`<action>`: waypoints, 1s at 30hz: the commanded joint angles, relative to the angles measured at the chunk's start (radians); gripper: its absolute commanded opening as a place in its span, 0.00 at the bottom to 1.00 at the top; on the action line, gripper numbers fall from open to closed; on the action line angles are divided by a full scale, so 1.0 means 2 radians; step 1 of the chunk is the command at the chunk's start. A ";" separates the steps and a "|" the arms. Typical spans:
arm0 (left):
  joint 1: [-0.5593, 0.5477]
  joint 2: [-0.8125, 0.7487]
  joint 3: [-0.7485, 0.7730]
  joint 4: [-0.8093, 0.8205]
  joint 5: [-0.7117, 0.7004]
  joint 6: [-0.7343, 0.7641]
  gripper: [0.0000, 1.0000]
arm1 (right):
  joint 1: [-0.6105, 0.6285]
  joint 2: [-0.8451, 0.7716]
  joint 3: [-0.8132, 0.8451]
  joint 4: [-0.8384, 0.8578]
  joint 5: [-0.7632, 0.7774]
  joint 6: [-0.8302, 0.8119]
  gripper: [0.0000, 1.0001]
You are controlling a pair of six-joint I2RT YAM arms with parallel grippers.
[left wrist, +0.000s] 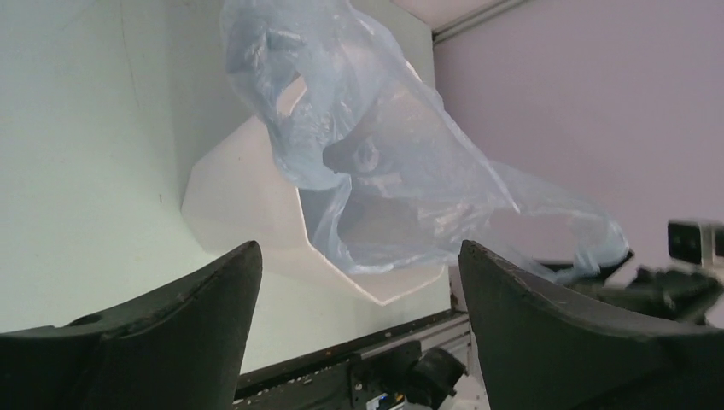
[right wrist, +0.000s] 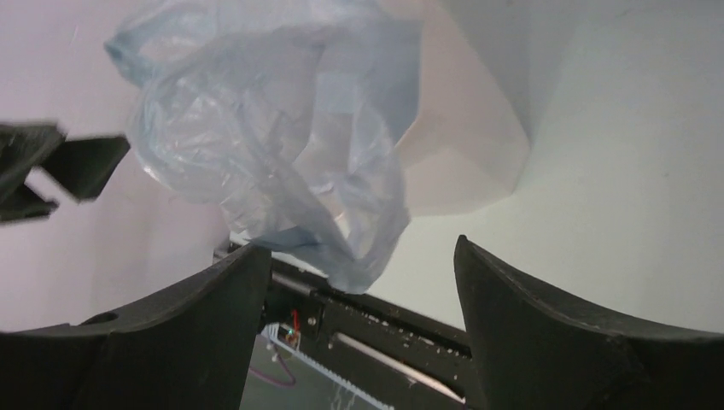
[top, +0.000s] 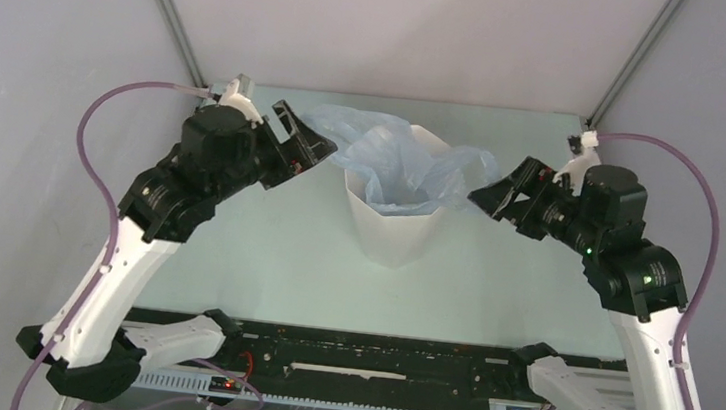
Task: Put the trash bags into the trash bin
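The trash bin (top: 391,233), white and faceted, stands upright mid-table. The trash bag (top: 393,163), pale blue and crinkly, sits partly down in the bin's mouth, with its edges spread out past the rim on both sides. My left gripper (top: 301,146) is open just left of the rim, near the bag's left flap. My right gripper (top: 496,198) is open just right of the rim, by the bag's right flap. In the left wrist view the bag (left wrist: 376,162) billows over the bin (left wrist: 239,205) beyond my open left gripper (left wrist: 359,249). The right wrist view has the bag (right wrist: 273,145) hanging ahead of my open right gripper (right wrist: 359,249), untouched by the fingers.
A black rail (top: 375,352) runs along the near table edge between the arm bases. Grey walls close in the back and both sides. Purple cables (top: 96,119) loop off each arm.
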 commanded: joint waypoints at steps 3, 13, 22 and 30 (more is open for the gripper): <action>-0.010 0.051 -0.005 0.042 -0.070 -0.061 0.70 | 0.142 -0.009 -0.032 0.046 0.141 0.090 0.88; -0.010 0.125 0.025 0.018 -0.068 -0.047 0.46 | 0.185 0.024 -0.056 0.085 0.255 0.172 0.68; 0.026 0.100 0.055 0.020 -0.018 0.022 0.00 | 0.123 0.000 -0.056 0.094 0.185 0.109 0.00; 0.088 0.053 -0.008 0.051 0.165 0.019 0.00 | -0.046 -0.013 -0.063 0.062 -0.086 0.043 0.00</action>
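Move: The loose left edge of the trash bag is about 6 cm ahead of my left hand, 3 cm to its right and 7 cm below; the trash bin's mouth is some 4 cm ahead, 14 cm right and 9 cm below. The bag's right edge lies roughly 3 cm ahead of my right hand, 4 cm to its left and 4 cm lower, with that same mouth about 7 cm ahead, 15 cm left and 6 cm down. I bring both open hands onto the bag's opposite edges: my left reaches forward and dips about 7 cm, fingers tipping down, while my right swings left, then forward and down. Both close and pinch the film. Then I draw them apart over the bin, left hand rising and easing left, right hand pulling about 5 cm right with a little lift. ##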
